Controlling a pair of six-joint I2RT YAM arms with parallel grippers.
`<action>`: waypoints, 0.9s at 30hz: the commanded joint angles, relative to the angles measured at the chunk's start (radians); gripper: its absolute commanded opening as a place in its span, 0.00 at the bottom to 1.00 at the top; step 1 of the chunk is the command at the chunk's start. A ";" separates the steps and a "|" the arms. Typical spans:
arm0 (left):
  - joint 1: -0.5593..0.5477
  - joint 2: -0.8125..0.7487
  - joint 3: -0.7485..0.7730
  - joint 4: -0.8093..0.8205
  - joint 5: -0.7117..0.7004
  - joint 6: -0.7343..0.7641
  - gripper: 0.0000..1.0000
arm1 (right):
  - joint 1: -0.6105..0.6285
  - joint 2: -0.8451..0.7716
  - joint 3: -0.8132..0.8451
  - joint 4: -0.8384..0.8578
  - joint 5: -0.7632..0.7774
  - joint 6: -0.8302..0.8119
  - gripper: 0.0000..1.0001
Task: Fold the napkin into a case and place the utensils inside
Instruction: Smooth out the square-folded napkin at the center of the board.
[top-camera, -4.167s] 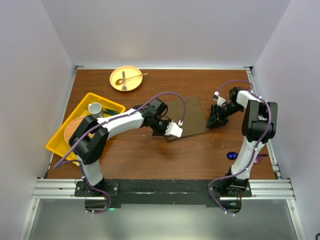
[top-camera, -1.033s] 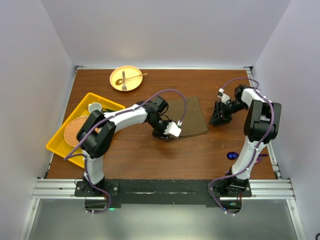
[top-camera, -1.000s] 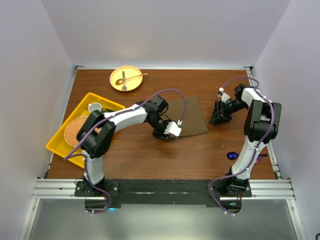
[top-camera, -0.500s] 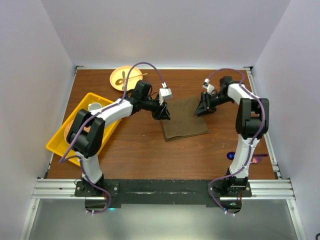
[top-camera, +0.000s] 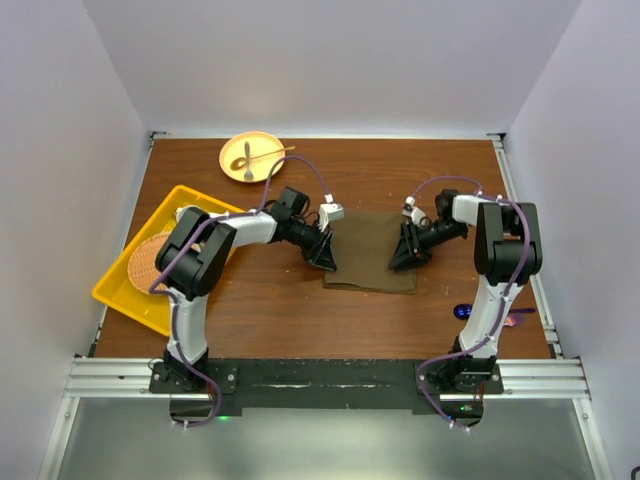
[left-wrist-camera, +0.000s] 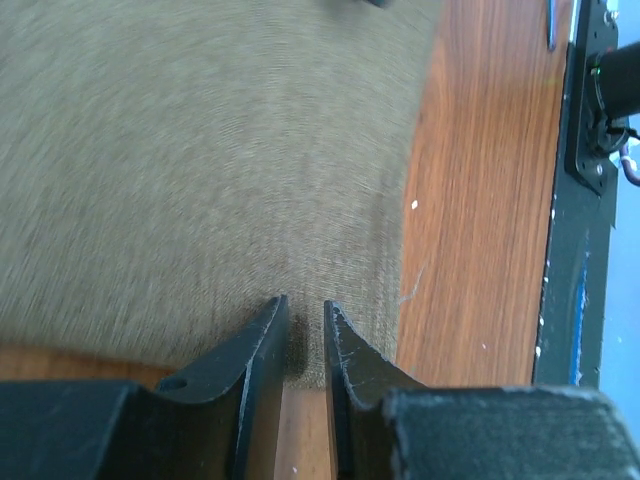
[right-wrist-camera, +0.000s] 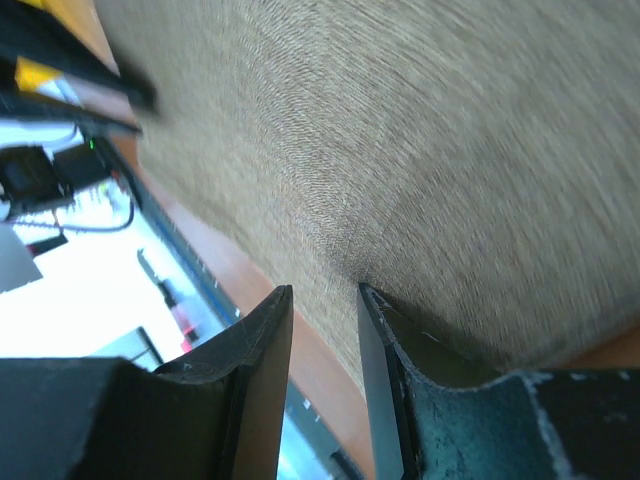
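Note:
The olive-brown napkin (top-camera: 368, 250) lies flat on the table as a folded rectangle. My left gripper (top-camera: 327, 258) is down at its left edge. In the left wrist view the left gripper (left-wrist-camera: 303, 312) stands open by a narrow gap, its tips resting on the napkin (left-wrist-camera: 200, 150) just inside the edge. My right gripper (top-camera: 399, 260) is at the right edge. In the right wrist view the right gripper (right-wrist-camera: 325, 295) is open, one finger (right-wrist-camera: 400, 350) on the napkin (right-wrist-camera: 420, 120), the other over bare wood. A blue spoon (top-camera: 465, 311) lies near the right arm. Slim utensils (top-camera: 248, 155) rest on the plate.
The round yellow plate (top-camera: 238, 170) sits at the far left of the table. A yellow tray (top-camera: 120, 290) along the left edge holds a white cup (top-camera: 190, 215) and a round woven mat (top-camera: 150, 258). White walls close in both sides.
Half a second ago both grippers were about midway along the napkin's sides; now they sit nearer along its side edges. The napkin lies squarer and closer. Only the right jaws have narrowed slightly.

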 joint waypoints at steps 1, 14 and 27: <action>0.001 -0.033 0.048 -0.102 0.049 0.101 0.31 | 0.005 -0.078 -0.066 -0.019 0.033 -0.056 0.38; 0.020 -0.274 0.353 0.187 -0.285 0.048 1.00 | 0.003 -0.386 0.373 0.364 -0.045 0.143 0.98; 0.029 -0.008 0.218 0.752 -0.171 -0.976 1.00 | 0.066 -0.265 0.031 0.980 -0.087 0.987 0.98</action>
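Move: Low over the napkin's left part, the left hand has the folded square's middle some 12 cm to its right, 3 cm ahead and 2 cm below. The right hand has it about 7 cm to its left, 3 cm ahead and 1 cm below. The plate lies roughly 33 cm ahead and 24 cm to the left of the left hand; the blue spoon is about 13 cm back and 17 cm to the right of the right hand. Finishing the smoothing, the right fingertips draw back some 2 cm on the napkin, then both hands lift off it quickly, up and forward towards its far edge. They peak about 30 cm up and sink again somewhat, ending roughly 15 cm farther forward, with fingers spreading wide and swinging from pointing inward and down to more level and forward. ##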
